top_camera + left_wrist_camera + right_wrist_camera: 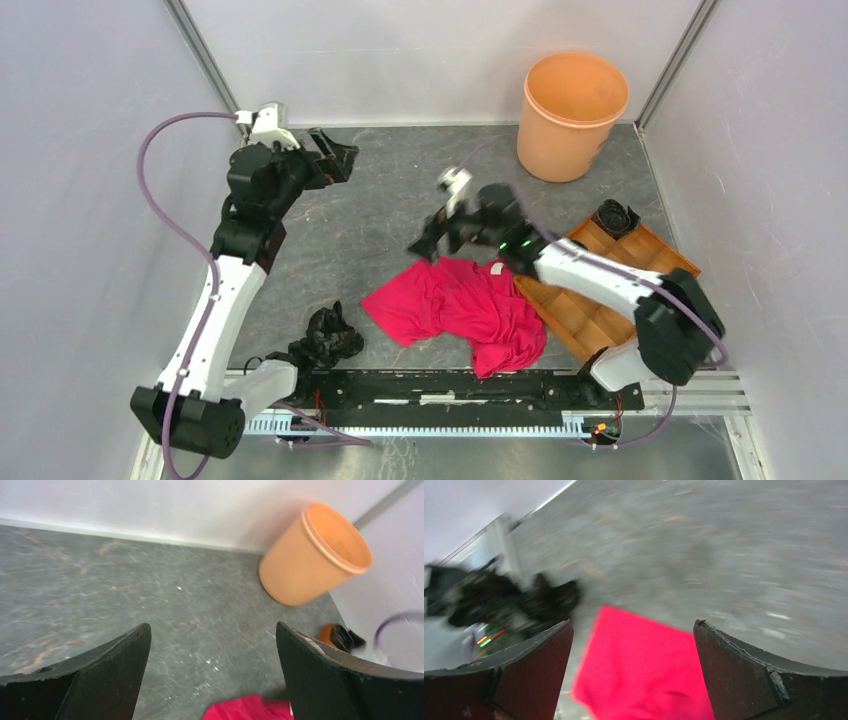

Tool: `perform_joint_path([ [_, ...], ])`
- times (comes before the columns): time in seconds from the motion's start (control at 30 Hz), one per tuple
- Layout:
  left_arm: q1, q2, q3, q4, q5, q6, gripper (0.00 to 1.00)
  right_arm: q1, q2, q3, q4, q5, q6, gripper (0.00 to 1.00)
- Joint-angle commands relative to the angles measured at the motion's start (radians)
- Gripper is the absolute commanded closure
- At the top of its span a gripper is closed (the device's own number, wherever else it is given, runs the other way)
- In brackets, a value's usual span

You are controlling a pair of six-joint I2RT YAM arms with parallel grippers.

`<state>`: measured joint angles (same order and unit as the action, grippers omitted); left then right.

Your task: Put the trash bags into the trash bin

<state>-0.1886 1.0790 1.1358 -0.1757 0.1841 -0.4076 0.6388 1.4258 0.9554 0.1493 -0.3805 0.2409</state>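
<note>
A crumpled black trash bag point(325, 340) lies on the grey table near the front left, by the left arm's base. It shows blurred in the right wrist view point(509, 602). The pale-orange trash bin point(574, 115) stands upright at the back right and looks empty from above. It also shows in the left wrist view point(315, 555). My left gripper point(335, 155) is open and empty, high at the back left, far from the bag point(212, 625). My right gripper point(425, 240) is open and empty above the upper edge of the red garment point(633, 622).
A red cloth garment point(460, 310) lies spread in the middle front point(639, 670). A brown compartment tray point(590, 310) sits at the right, with a small black bundle point(615, 217) in its far corner. Walls enclose the table on three sides.
</note>
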Motion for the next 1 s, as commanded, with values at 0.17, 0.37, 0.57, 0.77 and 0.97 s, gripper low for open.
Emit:
perform_joint_path([
  [0.17,0.021,-0.106,-0.010,-0.027,-0.334,0.013,0.00,0.468,0.237,-0.005,0.530,-0.055,0.290,0.02],
  [0.37,0.033,-0.086,-0.006,-0.026,-0.288,0.001,0.00,0.573,0.374,0.093,0.571,-0.008,0.382,0.04],
  [0.57,0.041,-0.091,-0.008,-0.027,-0.302,0.002,0.00,0.659,0.469,0.267,0.324,0.182,0.316,0.19],
  [0.77,0.041,-0.091,-0.008,-0.029,-0.314,0.006,0.00,0.677,0.513,0.240,0.328,0.241,0.327,0.67],
  [0.97,0.041,-0.071,0.005,-0.038,-0.296,0.011,0.00,0.543,0.414,0.134,0.421,0.294,0.185,1.00],
])
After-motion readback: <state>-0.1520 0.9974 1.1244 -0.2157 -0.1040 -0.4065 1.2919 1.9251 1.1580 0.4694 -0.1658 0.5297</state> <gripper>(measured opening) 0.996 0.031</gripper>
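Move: The black trash bag the right hand is after lies roughly 21 cm back and 24 cm to its left, its middle some 14 cm lower. The red cloth spreads about 15 cm back and 4 cm to the right of that hand, some 19 cm below; the left arm's base stands close to the bag, about 9 cm farther left and 5 cm behind it. From the left hand the bag is about 26 cm back, 3 cm left and 29 cm down. Pinching the bag's gathered top with its fingertips, the right hand shuts from wide open after a fast sweep back and left, some 20 cm each way, sinking about 8 cm, most of that at the start and end. It swings roughly 20 degrees counter-clockwise to point nearly straight left, and edges forward as the fingers finish closing. The empty left hand shifts about 6 cm left, turning the same way, fingers open. ##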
